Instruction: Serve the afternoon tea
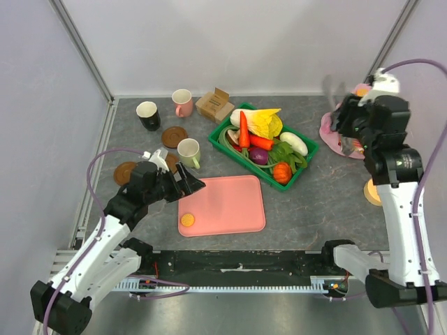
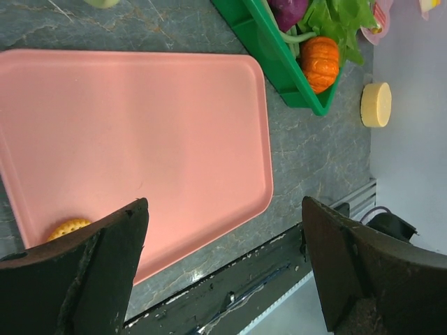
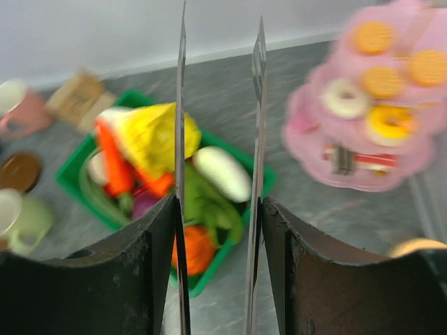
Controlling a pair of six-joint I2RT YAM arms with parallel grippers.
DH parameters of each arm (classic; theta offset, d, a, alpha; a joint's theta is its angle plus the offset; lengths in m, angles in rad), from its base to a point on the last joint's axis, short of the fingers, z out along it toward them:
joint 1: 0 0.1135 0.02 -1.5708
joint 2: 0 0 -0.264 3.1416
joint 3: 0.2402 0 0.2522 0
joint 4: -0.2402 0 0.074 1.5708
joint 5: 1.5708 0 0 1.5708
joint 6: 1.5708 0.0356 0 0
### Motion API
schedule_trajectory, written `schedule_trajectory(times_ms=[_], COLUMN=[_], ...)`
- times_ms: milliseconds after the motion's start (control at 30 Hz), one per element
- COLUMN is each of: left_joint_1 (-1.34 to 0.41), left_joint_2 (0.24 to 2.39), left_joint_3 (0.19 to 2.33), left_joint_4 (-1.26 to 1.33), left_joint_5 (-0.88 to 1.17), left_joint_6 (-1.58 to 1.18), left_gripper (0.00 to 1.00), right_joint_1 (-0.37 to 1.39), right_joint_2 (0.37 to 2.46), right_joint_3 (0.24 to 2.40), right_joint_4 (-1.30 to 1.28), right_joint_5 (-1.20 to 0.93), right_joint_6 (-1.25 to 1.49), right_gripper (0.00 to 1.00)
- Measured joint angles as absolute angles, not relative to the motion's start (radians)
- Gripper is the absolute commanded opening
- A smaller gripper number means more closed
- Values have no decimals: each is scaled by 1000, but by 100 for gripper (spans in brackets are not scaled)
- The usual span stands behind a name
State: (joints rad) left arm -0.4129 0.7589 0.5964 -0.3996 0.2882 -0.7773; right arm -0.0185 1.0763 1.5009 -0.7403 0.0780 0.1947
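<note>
My right gripper [image 3: 218, 202] is shut on a pair of thin metal tongs [image 3: 258, 105], whose two blades stand up between its fingers. It hangs high at the right [image 1: 342, 117], beside a pink tiered stand [image 3: 318, 139] holding orange biscuits [image 3: 372, 38] and iced donuts [image 3: 388, 121]. My left gripper [image 2: 224, 204] is open over the back left corner of the pink tray [image 2: 140, 125], with nothing between its fingers. One orange biscuit [image 2: 68, 227] lies on the tray's near left corner [image 1: 187, 220]. The black mug [image 1: 147, 115], pink mug [image 1: 183, 102] and pale-green mug [image 1: 189, 153] stand at the back left, with brown coasters [image 1: 174, 136] among them.
A green basket [image 1: 305, 162] of toy vegetables sits behind the tray. A small cardboard box [image 1: 214, 105] stands next to the pink mug. A pale yellow disc [image 2: 376, 105] lies at the right near my right arm. Walls close the table on three sides.
</note>
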Motion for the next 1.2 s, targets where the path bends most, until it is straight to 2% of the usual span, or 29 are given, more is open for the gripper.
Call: schedule_trajectory(times_ms=[233, 600, 867, 1200], left_joint_1=[-413, -413, -413, -413], left_joint_2=[671, 604, 603, 593], left_joint_3=[687, 740, 740, 740], left_joint_4=[-545, -727, -760, -777], left_joint_5=[178, 61, 54, 52], left_joint_6=[-776, -776, -777, -777], left_gripper=[96, 96, 96, 96], right_joint_1=[498, 1137, 1336, 1400], right_joint_2=[1061, 1168, 1270, 1391], right_joint_3=[1346, 1032, 989, 989], right_joint_4=[-687, -496, -410, -364], right_joint_5=[128, 208, 219, 245], right_joint_6=[200, 97, 7, -65], right_gripper=[58, 58, 58, 60])
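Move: Behind and far to the left of the right hand, which still holds the empty tongs, the last cracker lies about 19 cm back, 49 cm left and 38 cm below. It sits in the near left corner of the pink tray, whose middle is some 11 cm right of it and 5 cm farther out. The vegetable basket is about 4 cm ahead and 26 cm left of this hand, the cake stand 10 cm ahead and 4 cm right. From the left hand, the cracker is 9 cm back, 3 cm left and 16 cm below. Swinging fast from the cake stand towards the cracker, the right hand carries the open tongs about 37 cm left, 25 cm down and 21 cm back, past the basket's near end, turning nearly 80 degrees counter-clockwise and dipping the tips over the tray's near left corner, its grip unchanged. The open left hand shifts some 5 cm left, rising, then partly sinking again. ##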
